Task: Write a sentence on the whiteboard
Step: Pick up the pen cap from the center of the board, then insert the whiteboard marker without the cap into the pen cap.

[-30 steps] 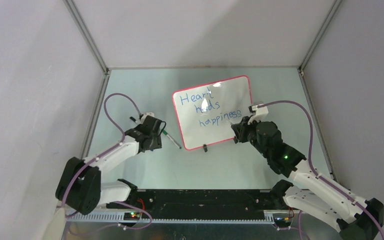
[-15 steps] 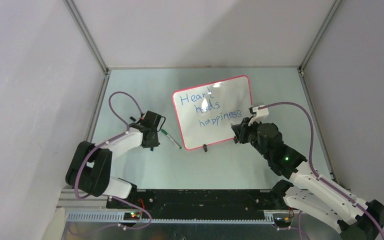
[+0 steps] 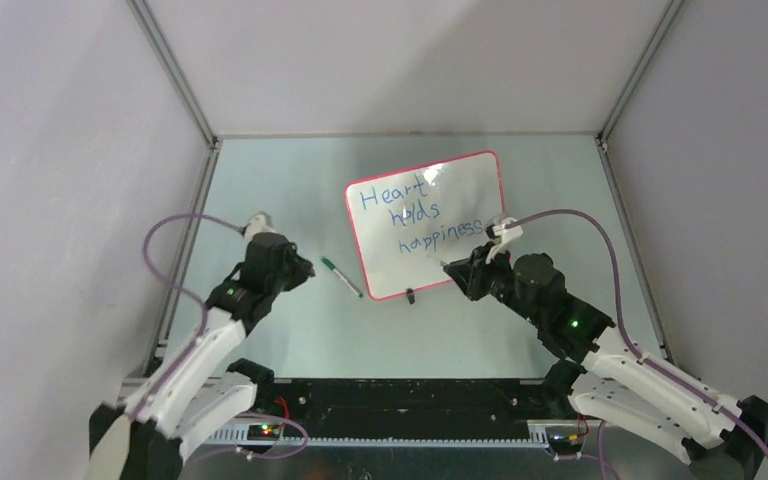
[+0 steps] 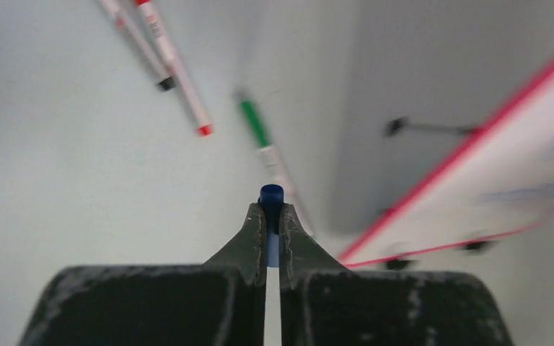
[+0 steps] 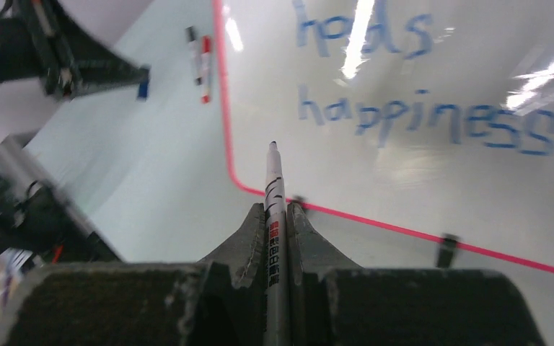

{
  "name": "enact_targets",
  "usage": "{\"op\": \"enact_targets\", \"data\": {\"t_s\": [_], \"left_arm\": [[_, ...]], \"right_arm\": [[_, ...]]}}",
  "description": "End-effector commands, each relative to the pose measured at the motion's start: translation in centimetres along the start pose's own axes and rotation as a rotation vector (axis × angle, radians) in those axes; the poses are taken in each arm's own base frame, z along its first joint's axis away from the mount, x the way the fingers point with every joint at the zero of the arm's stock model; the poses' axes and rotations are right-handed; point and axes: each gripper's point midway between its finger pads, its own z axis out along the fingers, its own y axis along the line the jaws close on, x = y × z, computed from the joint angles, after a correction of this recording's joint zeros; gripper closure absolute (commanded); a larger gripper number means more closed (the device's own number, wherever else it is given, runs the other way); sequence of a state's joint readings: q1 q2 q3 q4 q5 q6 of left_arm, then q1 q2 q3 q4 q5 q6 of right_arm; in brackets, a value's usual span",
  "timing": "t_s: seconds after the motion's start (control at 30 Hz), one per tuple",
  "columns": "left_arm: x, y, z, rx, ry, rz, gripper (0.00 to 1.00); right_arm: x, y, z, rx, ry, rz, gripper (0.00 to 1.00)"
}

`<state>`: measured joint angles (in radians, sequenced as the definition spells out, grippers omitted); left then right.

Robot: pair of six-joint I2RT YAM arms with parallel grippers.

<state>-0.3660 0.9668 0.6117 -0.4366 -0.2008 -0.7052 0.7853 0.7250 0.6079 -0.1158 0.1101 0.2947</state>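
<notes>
The whiteboard [image 3: 472,190] stands tilted at the table's middle, red-framed, on small black feet. The sentence [image 3: 412,215] reads "Heart holds happiness" in blue; its lower two lines show in the right wrist view [image 5: 418,119]. My right gripper [image 5: 277,210] is shut on a white marker [image 5: 274,176], whose bare tip is over the whiteboard's [image 5: 440,194] lower middle. My left gripper [image 4: 271,214] is shut on a small blue cap [image 4: 271,194] and hangs left of the board [image 4: 519,162]. From above, the left gripper [image 3: 303,270] and right gripper [image 3: 451,268] flank the board's near edge.
A green-capped marker [image 4: 262,133] lies on the table between the left gripper and the board, also visible from above [image 3: 341,278]. A black-tipped marker [image 4: 138,45] and a red-tipped marker [image 4: 177,68] lie side by side farther left. Grey enclosure walls stand on both sides.
The left jaws have closed on the blue cap and that arm has drawn back and swung its elbow toward the near edge. The right gripper has shifted slightly left along the board's lower edge.
</notes>
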Motion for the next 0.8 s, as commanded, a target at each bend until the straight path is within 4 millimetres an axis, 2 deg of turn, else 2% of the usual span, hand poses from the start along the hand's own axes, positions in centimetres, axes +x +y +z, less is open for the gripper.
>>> {"op": "enact_targets", "data": {"t_s": [0.0,0.1,0.13,0.17,0.2,0.37,0.43,0.6,0.67,0.7,0.73,0.77], "left_arm": [[-2.2,-3.8,-3.1,0.207,-0.084,-0.494,1.00],[-2.0,-4.4,-4.6,0.285,-0.076,-0.684,1.00],[-1.9,-4.2,-4.8,0.278,-0.065,-0.748,1.00],[-2.1,-4.3,-5.4,0.296,-0.068,-0.776,1.00],[-1.9,-4.2,-5.6,0.285,-0.055,-0.816,1.00],[-2.5,-5.0,-7.1,0.338,-0.037,-0.875,1.00],[-2.5,-5.4,-7.3,0.360,-0.025,-0.877,1.00],[-2.1,-6.1,-7.2,0.395,0.008,-0.873,1.00],[-2.7,-6.6,-7.4,0.432,-0.026,-0.812,1.00],[-4.1,-7.7,-8.1,0.517,-0.098,-0.698,1.00],[-4.5,-8.2,-8.3,0.565,-0.139,-0.618,1.00],[-5.5,-9.8,-9.7,0.682,-0.228,-0.417,1.00]], "right_arm": [[-0.9,5.5,-0.7,-0.221,-0.040,-0.033,1.00],[-1.6,7.1,-0.4,-0.239,-0.089,-0.040,1.00],[-1.2,8.1,-0.3,-0.260,-0.080,-0.052,1.00],[-1.6,9.1,-0.4,-0.282,-0.099,-0.052,1.00],[-1.2,9.4,0.0,-0.283,-0.089,-0.064,1.00],[-1.9,12.9,0.9,-0.321,-0.096,-0.111,1.00],[-1.5,14.0,1.6,-0.331,-0.076,-0.132,1.00],[-1.5,15.5,2.2,-0.343,-0.071,-0.142,1.00],[-1.3,15.5,2.3,-0.335,-0.051,-0.142,1.00],[-2.0,15.7,2.1,-0.335,-0.053,-0.123,1.00],[-2.3,15.5,2.0,-0.320,-0.023,-0.119,1.00],[-2.2,15.4,2.0,-0.308,0.012,-0.099,1.00]]}}
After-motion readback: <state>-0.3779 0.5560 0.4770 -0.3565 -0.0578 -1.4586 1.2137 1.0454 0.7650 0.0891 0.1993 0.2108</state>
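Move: My left hand holds the blue cap, and the blue marker in my right hand is about 30 cm to its right, some 12 up and 4 back. The green marker lies 4 cm ahead of the left hand, 6 right and 10 below; the red one 10 ahead, 4 left, same depth. From my right hand the cap is 4 cm ahead, 30 left, 12 below; the whiteboard's middle is 16 ahead, 5 left, 12 below. I sweep the uncapped marker with my right hand about 13 cm left and half as far back, towards the cap, turning it some 20 degrees counter-clockwise. My left hand lifts the cap about 8 cm, fast at first, easing right towards the marker and rolling some 45 degrees, left side down. Both keep their grip. ##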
